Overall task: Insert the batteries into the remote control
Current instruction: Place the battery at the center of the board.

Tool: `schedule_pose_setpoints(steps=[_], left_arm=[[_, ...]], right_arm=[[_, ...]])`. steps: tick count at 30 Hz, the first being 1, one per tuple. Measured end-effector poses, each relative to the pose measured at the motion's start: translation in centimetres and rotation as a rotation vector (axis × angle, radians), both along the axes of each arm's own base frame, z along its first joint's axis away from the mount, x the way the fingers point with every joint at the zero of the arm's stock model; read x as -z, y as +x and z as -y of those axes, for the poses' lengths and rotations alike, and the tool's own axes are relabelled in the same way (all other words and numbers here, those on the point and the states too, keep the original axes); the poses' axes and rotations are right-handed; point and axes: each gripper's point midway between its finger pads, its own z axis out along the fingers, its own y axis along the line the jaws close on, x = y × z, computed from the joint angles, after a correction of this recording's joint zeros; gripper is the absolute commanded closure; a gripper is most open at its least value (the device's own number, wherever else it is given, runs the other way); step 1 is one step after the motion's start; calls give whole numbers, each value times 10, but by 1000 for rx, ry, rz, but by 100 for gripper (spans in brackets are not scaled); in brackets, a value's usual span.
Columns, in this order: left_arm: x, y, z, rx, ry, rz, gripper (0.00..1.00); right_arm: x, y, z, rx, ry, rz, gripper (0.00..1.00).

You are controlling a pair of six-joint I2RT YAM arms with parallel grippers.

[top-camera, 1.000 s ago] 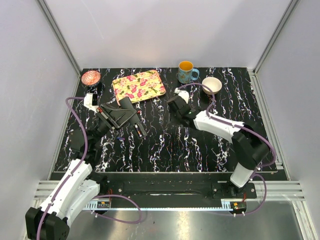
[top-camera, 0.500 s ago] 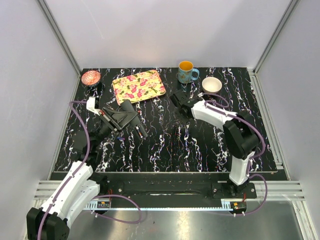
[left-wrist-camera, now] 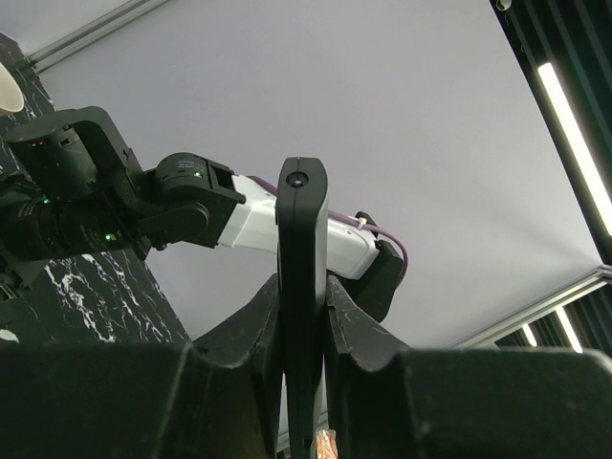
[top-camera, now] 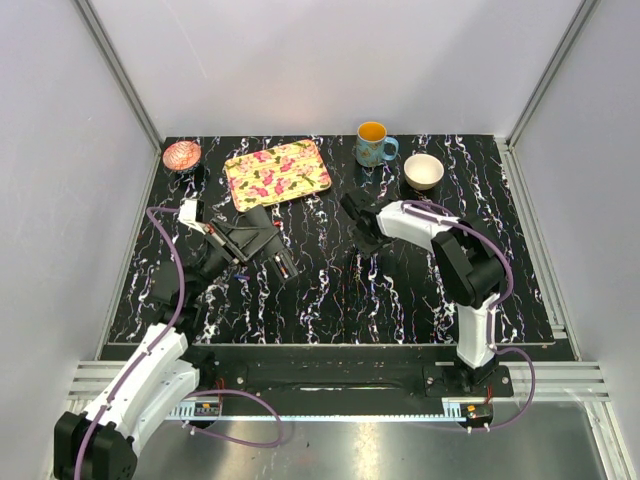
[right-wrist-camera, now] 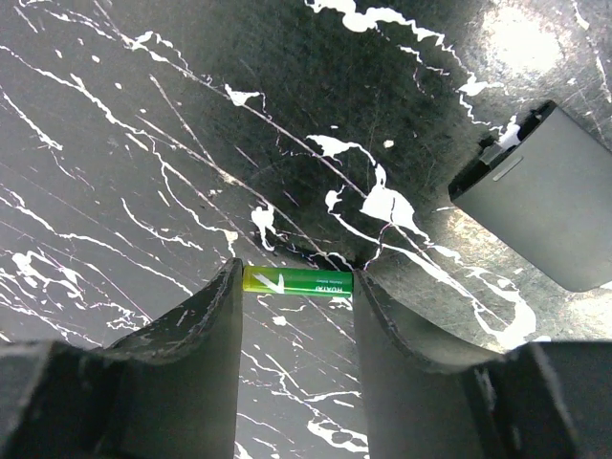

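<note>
My left gripper (top-camera: pixel 262 240) is shut on the remote control (top-camera: pixel 279 253), a slim black bar that sticks out toward the table's middle. In the left wrist view the remote (left-wrist-camera: pixel 301 249) stands edge-on between the jaws of that gripper (left-wrist-camera: pixel 303 316). My right gripper (top-camera: pixel 364 230) is low over the table's middle. In the right wrist view its jaws (right-wrist-camera: pixel 296 287) press on both ends of a green-yellow battery (right-wrist-camera: pixel 298 282) at the table surface. What looks like another battery, small and blue, lies on the table's left part.
A flat dark grey cover piece (right-wrist-camera: pixel 550 196) lies on the table right of the battery. A floral tray (top-camera: pixel 278 170), an orange-filled mug (top-camera: pixel 374 144), a white bowl (top-camera: pixel 423 171) and a pink bowl (top-camera: pixel 182 155) stand along the back.
The right arm has folded, its elbow swinging left and toward the back, and its gripper settling lower over the table's middle. The left gripper has shifted slightly right with the remote.
</note>
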Motion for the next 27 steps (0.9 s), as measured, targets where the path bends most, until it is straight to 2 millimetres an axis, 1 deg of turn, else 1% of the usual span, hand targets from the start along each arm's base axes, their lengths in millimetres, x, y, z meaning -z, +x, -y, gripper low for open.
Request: schedule_pose_setpoints(steps=[3,4,6,7,13,14,19,23,27], left_arm=[[0,0,0,-3,-1,-2,100],[1,0,0,-3,-1,-2,100],[1,0,0,-3,-1,-2,100],[1,0,0,-3,-1,-3,100],[1,0,-1,-6,-1,-2,100],[1,0,0,-6,0,-2,100],[3,0,0,-5,2,-7,100],[2,-1,-1,-5,1,-4,100],[2,-2,-1,-6,0,-1,100]], right_arm=[[0,0,0,8,19,-12,73],[0,0,1,9,23,-15,66],[0,0,0,9,28,-20,61],[0,0,0,9,30,-20,56],[0,0,-1,-6,35,-26,43],[0,0,-1,-10,37,-26,39],[-1,-1,-3,-28,41,-26,34],[-2,-2,-3,-42,38,-32,33],[-3,-8,-2,-77,28,-56,31]])
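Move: The green battery is still pinched between the right fingertips, practically at the hand point and down at the board. A dark grey cover lies about 5 cm back and 9 cm to the right of this hand at board level; the white bowl stands some 22 cm ahead and 20 cm to its right. From the left hand, the battery is roughly 15 cm ahead, 18 cm right and 32 cm below. Staying low at the board, the right fingers open and let go of the battery, easing back about 1 cm. ##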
